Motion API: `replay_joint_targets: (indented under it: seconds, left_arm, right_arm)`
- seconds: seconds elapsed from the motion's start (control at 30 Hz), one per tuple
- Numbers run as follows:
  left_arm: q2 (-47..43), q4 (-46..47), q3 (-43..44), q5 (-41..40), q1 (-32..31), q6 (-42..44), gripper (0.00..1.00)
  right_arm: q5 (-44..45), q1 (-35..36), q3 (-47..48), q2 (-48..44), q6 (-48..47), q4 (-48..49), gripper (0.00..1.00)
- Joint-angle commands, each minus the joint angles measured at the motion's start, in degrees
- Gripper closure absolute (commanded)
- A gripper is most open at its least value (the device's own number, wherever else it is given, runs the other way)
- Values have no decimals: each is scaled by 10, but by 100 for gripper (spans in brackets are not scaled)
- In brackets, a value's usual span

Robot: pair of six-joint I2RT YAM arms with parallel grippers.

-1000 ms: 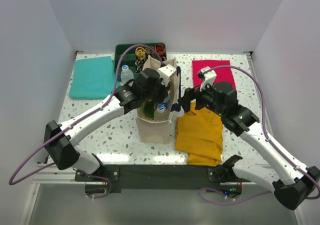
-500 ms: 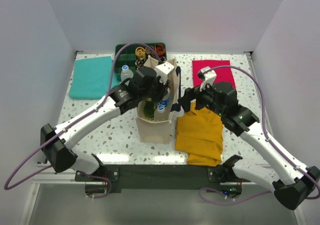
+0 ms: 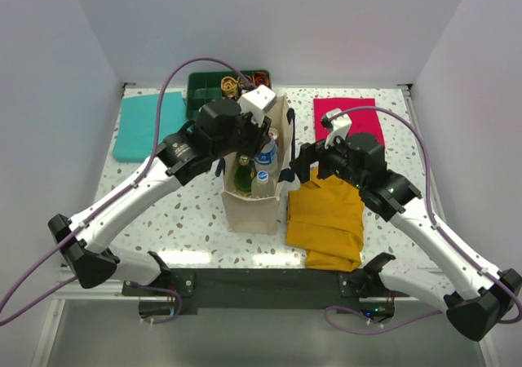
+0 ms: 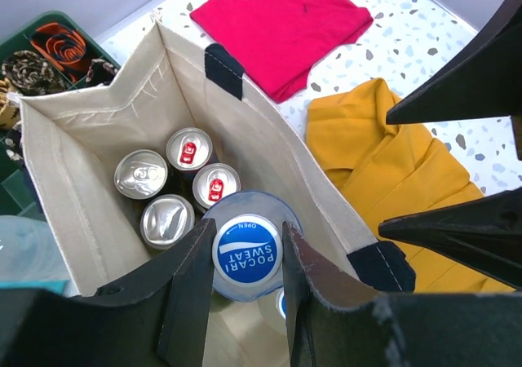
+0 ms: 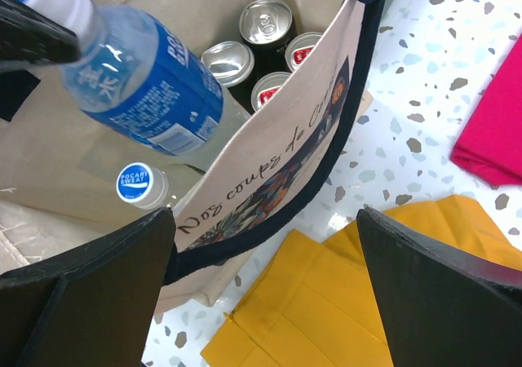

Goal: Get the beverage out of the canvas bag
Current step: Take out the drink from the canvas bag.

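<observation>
The canvas bag (image 3: 249, 212) stands open mid-table, cream with navy handles. My left gripper (image 4: 247, 230) is shut on the neck of a blue-capped, blue-labelled Pocari Sweat bottle (image 4: 247, 251), the beverage. The bottle (image 5: 143, 81) hangs tilted, its lower body still inside the bag. Inside the bag are several cans (image 4: 175, 187), a second blue-capped bottle (image 5: 136, 183) and a green bottle (image 3: 242, 171). My right gripper (image 5: 265, 216) is open wide at the bag's right wall (image 5: 269, 163), with its left finger against the navy handle. That gripper (image 3: 300, 165) holds nothing.
A mustard-yellow cloth (image 3: 326, 216) lies right of the bag, under the right arm. A red cloth (image 3: 347, 118) is at the back right and a teal cloth (image 3: 149, 126) at the back left. A dark green tray (image 3: 208, 86) of small items sits behind the bag.
The left arm has risen and drawn back with the blue-capped bottle, lifting it higher out of the bag. The right arm has stayed in place.
</observation>
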Motion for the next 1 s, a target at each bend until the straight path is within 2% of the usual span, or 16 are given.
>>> replay_joint_targets:
  seconds: [0.0, 0.47, 0.87, 0.97]
  left_arm:
    - [-52, 54, 52, -15, -3, 2, 100]
    - [-152, 134, 19, -56, -3, 10, 100]
    - [-203, 176, 13, -128, -2, 36, 100]
    - [-210, 181, 7, -168, -3, 43, 100]
  right_arm:
    - [18, 1, 18, 6, -7, 10, 2]
    - [18, 1, 18, 5, -7, 10, 2]
    - [18, 0, 18, 4, -6, 9, 2]
    - [18, 0, 18, 4, -5, 8, 2]
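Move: The left hand already holds the blue-label drink bottle by its cap, half out of the bag. Open table left of the bag lies about 10 cm ahead, 17 cm left and 30 cm below; the first bottle taken out stands about 14 cm ahead and 15 cm left. Still in the bag, the green bottle is about 4 cm left and level with the hand, and the silver can 8 cm ahead and 3 cm left. From the right hand, that table spot is some 12 cm ahead and 31 cm left. Keeping its pinch just below the cap, the left hand hoists the bottle up out of the bag by about 15 cm while carrying it some 9 cm left, with a slight draw back, towards the bag's left rim. The wrist tips its fingers up by about 20 degrees and swings them a little counter-clockwise; their gap doesn't change. ##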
